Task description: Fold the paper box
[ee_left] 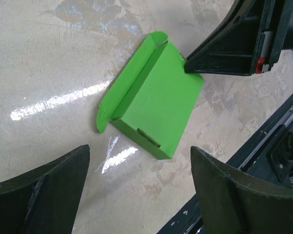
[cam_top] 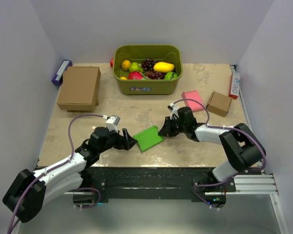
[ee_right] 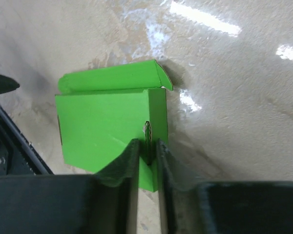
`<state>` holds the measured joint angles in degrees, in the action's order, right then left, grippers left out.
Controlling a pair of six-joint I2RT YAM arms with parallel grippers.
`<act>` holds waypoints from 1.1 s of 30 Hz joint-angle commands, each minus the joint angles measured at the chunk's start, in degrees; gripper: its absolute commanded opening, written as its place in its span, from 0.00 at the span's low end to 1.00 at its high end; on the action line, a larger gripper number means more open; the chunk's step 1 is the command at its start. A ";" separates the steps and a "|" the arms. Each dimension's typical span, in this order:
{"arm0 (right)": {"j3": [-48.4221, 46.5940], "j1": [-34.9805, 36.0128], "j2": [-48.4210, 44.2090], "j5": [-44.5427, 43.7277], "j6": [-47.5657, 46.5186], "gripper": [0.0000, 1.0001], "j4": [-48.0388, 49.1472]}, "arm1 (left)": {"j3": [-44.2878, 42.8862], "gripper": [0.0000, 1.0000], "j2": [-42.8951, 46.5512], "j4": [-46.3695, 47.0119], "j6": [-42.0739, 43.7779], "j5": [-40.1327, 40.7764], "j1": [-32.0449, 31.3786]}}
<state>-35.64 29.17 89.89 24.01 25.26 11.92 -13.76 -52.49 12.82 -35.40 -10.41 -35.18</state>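
Note:
The paper box [cam_top: 147, 138] is bright green and lies on the table between the two arms, near the front edge. It is partly folded: one long flap [ee_left: 132, 78] stands up along a side, and a slotted side wall [ee_left: 149, 139] faces the left wrist camera. My left gripper [cam_top: 129, 141] sits just left of the box, open [ee_left: 141, 195], with bare table between its fingers. My right gripper [cam_top: 162, 130] is at the box's right corner. In the right wrist view it [ee_right: 147, 146] is shut on the upright side edge of the paper box [ee_right: 105, 126].
An olive basket [cam_top: 147, 87] of toy fruit stands at the back centre. A large brown cardboard box [cam_top: 79, 87] sits back left, with a pink flat box [cam_top: 193, 100] and a small brown box [cam_top: 219, 103] at the right. The black front rail [ee_left: 263, 146] runs close by.

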 commanded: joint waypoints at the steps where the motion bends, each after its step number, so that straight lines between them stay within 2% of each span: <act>1: 4.61 0.80 -0.23 3.75 7.43 0.07 1.34 | 1.54 0.88 -0.24 5.99 -3.18 -3.38 0.72; 4: 5.93 0.89 -0.85 4.82 10.25 0.00 3.81 | 1.37 0.88 -0.16 5.38 -2.92 -3.30 0.81; 8: 6.45 0.80 -1.38 2.71 10.43 0.00 2.75 | 1.54 0.88 1.33 4.06 -3.10 -2.60 1.51; 19: 10.76 0.80 -2.87 7.98 18.16 0.00 13.21 | 2.33 0.91 3.62 2.38 -7.40 -3.03 4.42; 27: 9.98 0.63 -6.56 8.69 20.19 0.00 13.48 | 3.91 0.92 0.20 6.95 -11.10 -6.20 4.33; 33: 10.06 0.80 -5.78 8.25 19.57 0.00 13.21 | 6.81 0.91 -4.46 13.36 -13.47 -8.22 4.33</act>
<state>-25.17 29.67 84.29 31.35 44.36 24.69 -8.60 -54.72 19.81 -46.28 -16.14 -31.14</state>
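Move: The paper box sits against the right hand's nearly shut fingers, its middle about 5 cm to the left, 2 cm back and a centimetre below, the fingers being at its slotted right end. Its unfolded flap runs along the far side, some 7 cm left and 2 cm ahead. The pink box is roughly 17 cm ahead and 14 cm right of the hand. From the left hand, the paper box's middle lies about 8 cm right, 1 cm back and 5 cm below. The right hand, fingers shutting, drags the paper box's slotted end back some 4 cm, then lifts off. ##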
